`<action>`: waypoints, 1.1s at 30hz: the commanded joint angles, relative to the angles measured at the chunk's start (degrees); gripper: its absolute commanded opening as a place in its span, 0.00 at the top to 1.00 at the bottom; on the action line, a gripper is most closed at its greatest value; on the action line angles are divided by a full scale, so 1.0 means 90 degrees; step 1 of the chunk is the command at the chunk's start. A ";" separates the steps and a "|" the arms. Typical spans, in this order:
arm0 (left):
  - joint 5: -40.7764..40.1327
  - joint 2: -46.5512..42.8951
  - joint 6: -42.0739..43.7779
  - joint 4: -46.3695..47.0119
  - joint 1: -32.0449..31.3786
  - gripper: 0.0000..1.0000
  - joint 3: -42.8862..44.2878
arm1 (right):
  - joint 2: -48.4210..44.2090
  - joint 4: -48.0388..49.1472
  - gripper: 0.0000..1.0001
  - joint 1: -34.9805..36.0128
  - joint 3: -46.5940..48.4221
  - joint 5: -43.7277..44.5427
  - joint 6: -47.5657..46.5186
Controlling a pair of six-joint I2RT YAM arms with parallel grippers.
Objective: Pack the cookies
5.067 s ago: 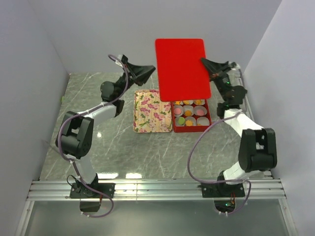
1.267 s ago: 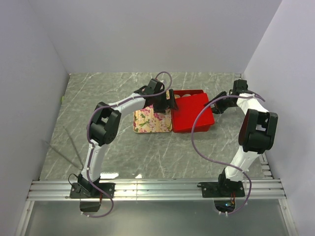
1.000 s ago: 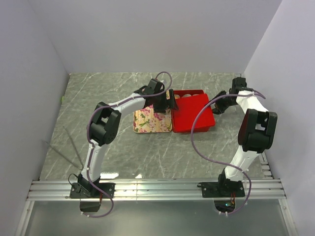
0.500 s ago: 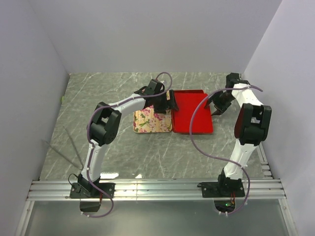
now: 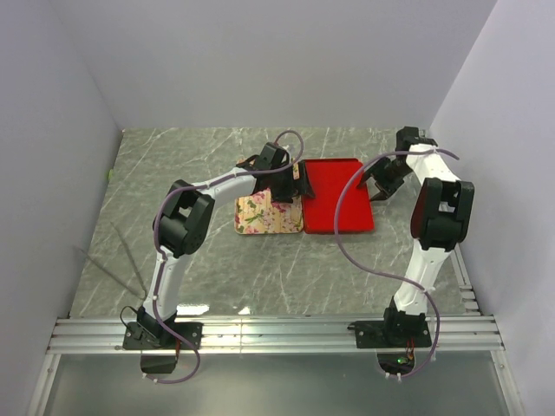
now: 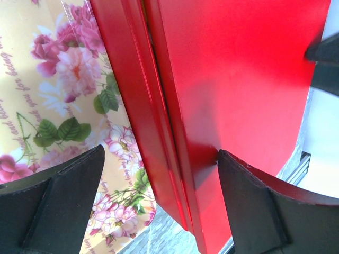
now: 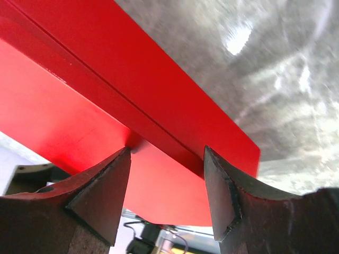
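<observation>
A flat red lid (image 5: 338, 195) lies over the red box, not yet closed, so the cookies are hidden. My left gripper (image 5: 290, 184) is open at the box's left edge. In the left wrist view its jaws (image 6: 159, 159) stand wide, one finger over the floral tray (image 6: 53, 95) and the other finger (image 6: 254, 201) touching the lid top (image 6: 238, 69). My right gripper (image 5: 379, 184) is open at the box's right edge. In the right wrist view it (image 7: 167, 153) straddles the lid rim (image 7: 132, 74) with its jaws apart.
The cream floral tray (image 5: 260, 215) lies against the box's left side on the grey marble table (image 5: 173, 173). White walls close in the back and both sides. The rail with the arm bases (image 5: 277, 334) runs along the near edge.
The tilted lid has come down onto the box, covering the cookies. My right gripper has opened off the lid's right edge and come down toward the table. The left gripper has opened.
</observation>
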 commanded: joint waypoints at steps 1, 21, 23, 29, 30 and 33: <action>0.0118 -0.0496 0.0101 0.0200 -0.0048 0.06 -0.0068 | 0.0331 0.0033 0.36 0.0058 0.0478 0.0039 0.0280; 0.0352 -0.0555 0.0024 0.0327 -0.0019 0.06 -0.0038 | 0.0761 0.0004 0.37 0.0458 0.1202 -0.0059 0.0573; 0.0557 -0.0594 -0.0084 0.0610 0.0020 0.07 -0.0330 | 0.0683 0.0081 0.37 0.0575 0.1094 -0.0049 0.0603; 0.0704 -0.0682 -0.0250 0.0884 0.0069 0.17 -0.0965 | 0.0663 0.0082 0.37 0.0664 0.0792 0.0155 0.0554; 0.0723 -0.0682 -0.0241 0.0894 0.0069 0.23 -0.1034 | 0.0663 0.0082 0.37 0.0664 0.0762 0.0195 0.0515; 0.0782 -0.0682 -0.0279 0.0904 0.0088 0.46 -0.1210 | 0.0653 0.0101 0.37 0.0664 0.0606 0.0331 0.0466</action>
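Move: The box that the lid is to sit square on has its middle about 10 cm left of the right gripper, 2 cm nearer the bases and 3 cm below. The lid already lies over it, held at its right edge, its middle about 9 cm left of that gripper and 4 cm back. From the open left gripper, the box's middle is some 10 cm right and 2 cm back; the flowered tray's middle is 9 cm left and 2 cm back. Keep the right gripper's fingers astride the lid's right edge and slide the lid forward nearly 4 cm over the box; then shove it left about 3.5 cm, towards the left gripper. Hold the left gripper open at the box's left edge until that shove is under way, then draw it back about 2.5 cm and slightly left, partly closing its fingers around the edge of box and lid. ##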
